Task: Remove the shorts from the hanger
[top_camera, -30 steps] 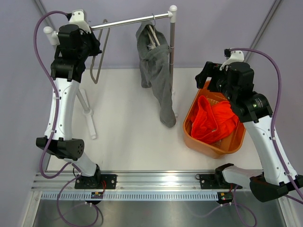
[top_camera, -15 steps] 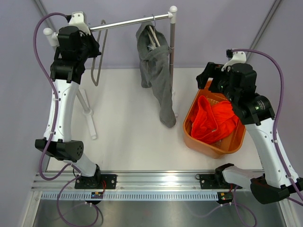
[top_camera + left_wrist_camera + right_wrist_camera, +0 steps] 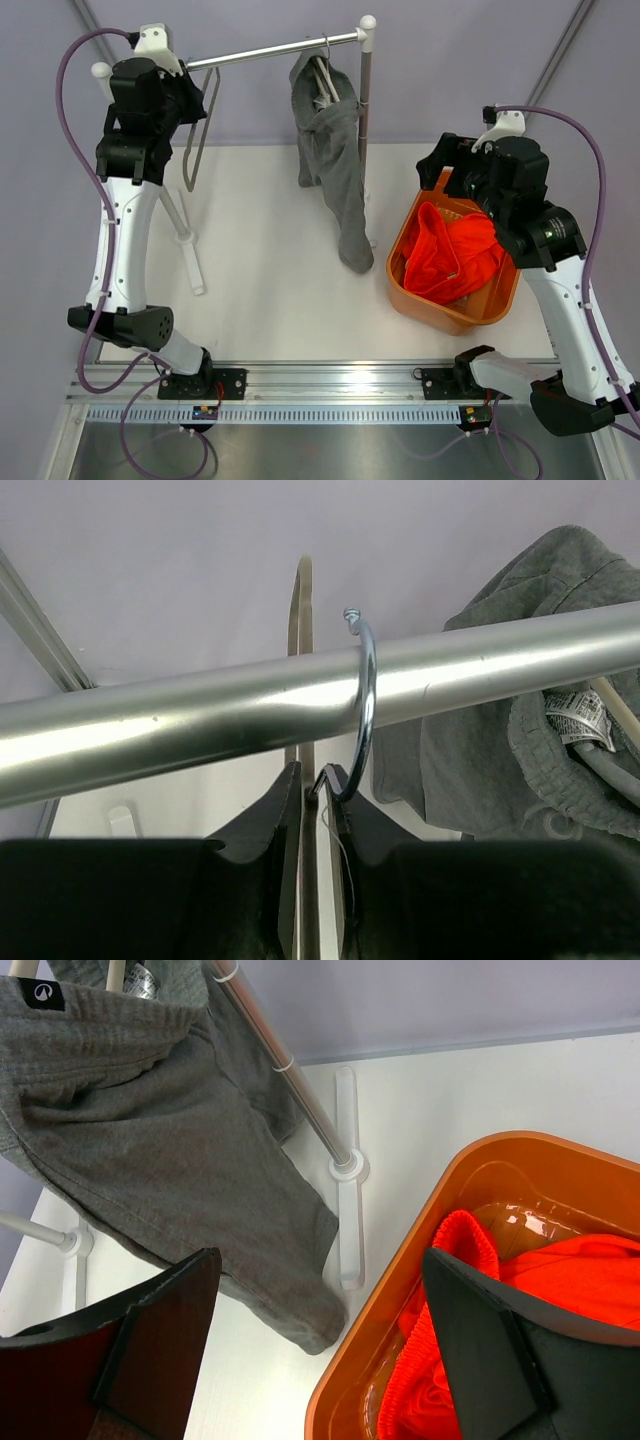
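The grey shorts [image 3: 335, 170] hang from a pale hanger [image 3: 322, 70] on the metal rail [image 3: 270, 48], drooping toward the table; they also show in the right wrist view [image 3: 160, 1160]. The orange-red shorts [image 3: 455, 255] lie bunched in the orange basket [image 3: 440, 310]. My left gripper [image 3: 315, 775] is up at the rail's left end. Its jaws flank the neck of an empty hanger [image 3: 195, 140] with a thin gap on one side, and the hanger's hook [image 3: 365, 710] rests over the rail. My right gripper [image 3: 320, 1260] hovers wide open above the basket's near rim, holding nothing.
The rack's right post [image 3: 364, 120] stands between the grey shorts and the basket, its white foot [image 3: 345, 1190] on the table. The rack's left foot [image 3: 188, 250] lies beside my left arm. A grey wall closes off the back.
My left gripper slid left along the rail and its jaws parted slightly round the empty hanger, which swung left. The right arm barely moved.
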You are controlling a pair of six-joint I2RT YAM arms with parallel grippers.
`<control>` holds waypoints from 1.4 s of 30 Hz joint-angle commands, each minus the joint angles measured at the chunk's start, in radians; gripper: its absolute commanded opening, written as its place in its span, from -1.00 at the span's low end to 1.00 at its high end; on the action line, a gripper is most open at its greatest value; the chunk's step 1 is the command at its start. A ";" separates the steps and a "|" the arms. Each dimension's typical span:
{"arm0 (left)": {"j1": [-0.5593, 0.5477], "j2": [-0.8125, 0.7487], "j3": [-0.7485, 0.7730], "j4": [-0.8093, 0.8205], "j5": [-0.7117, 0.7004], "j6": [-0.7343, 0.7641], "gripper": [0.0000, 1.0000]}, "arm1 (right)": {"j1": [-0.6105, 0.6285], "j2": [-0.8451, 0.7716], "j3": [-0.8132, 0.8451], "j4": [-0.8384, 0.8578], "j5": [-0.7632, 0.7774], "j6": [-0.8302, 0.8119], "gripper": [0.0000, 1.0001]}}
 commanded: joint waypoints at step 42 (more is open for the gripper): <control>-0.487 0.225 0.303 0.207 -0.218 -0.105 0.18 | -0.009 -0.037 0.030 -0.077 0.014 -0.003 0.88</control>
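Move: The next hanger, the one carrying the grey shorts, has its neck about 21 cm to my left hand's right, some 4 cm farther out and level with it. The neck of the empty hanger is right at my left fingertips. The grey shorts' middle is about 17 cm below the next hanger's neck, and the rail's right post top 8 cm to the right of that neck, 2 cm beyond and 5 cm above. From my right hand the neck is roughly 16 cm ahead, 19 cm left and 6 cm up. I back my left hand off the empty hanger's neck, about 12 cm back and rising some 10 cm, tipping the fingers up. Then I swing it right in an arc, ending some 20 cm over, and come forward and down again towards the grey shorts' hanger, turned about 15 degrees clockwise, fingers opening from nearly shut to over half. ##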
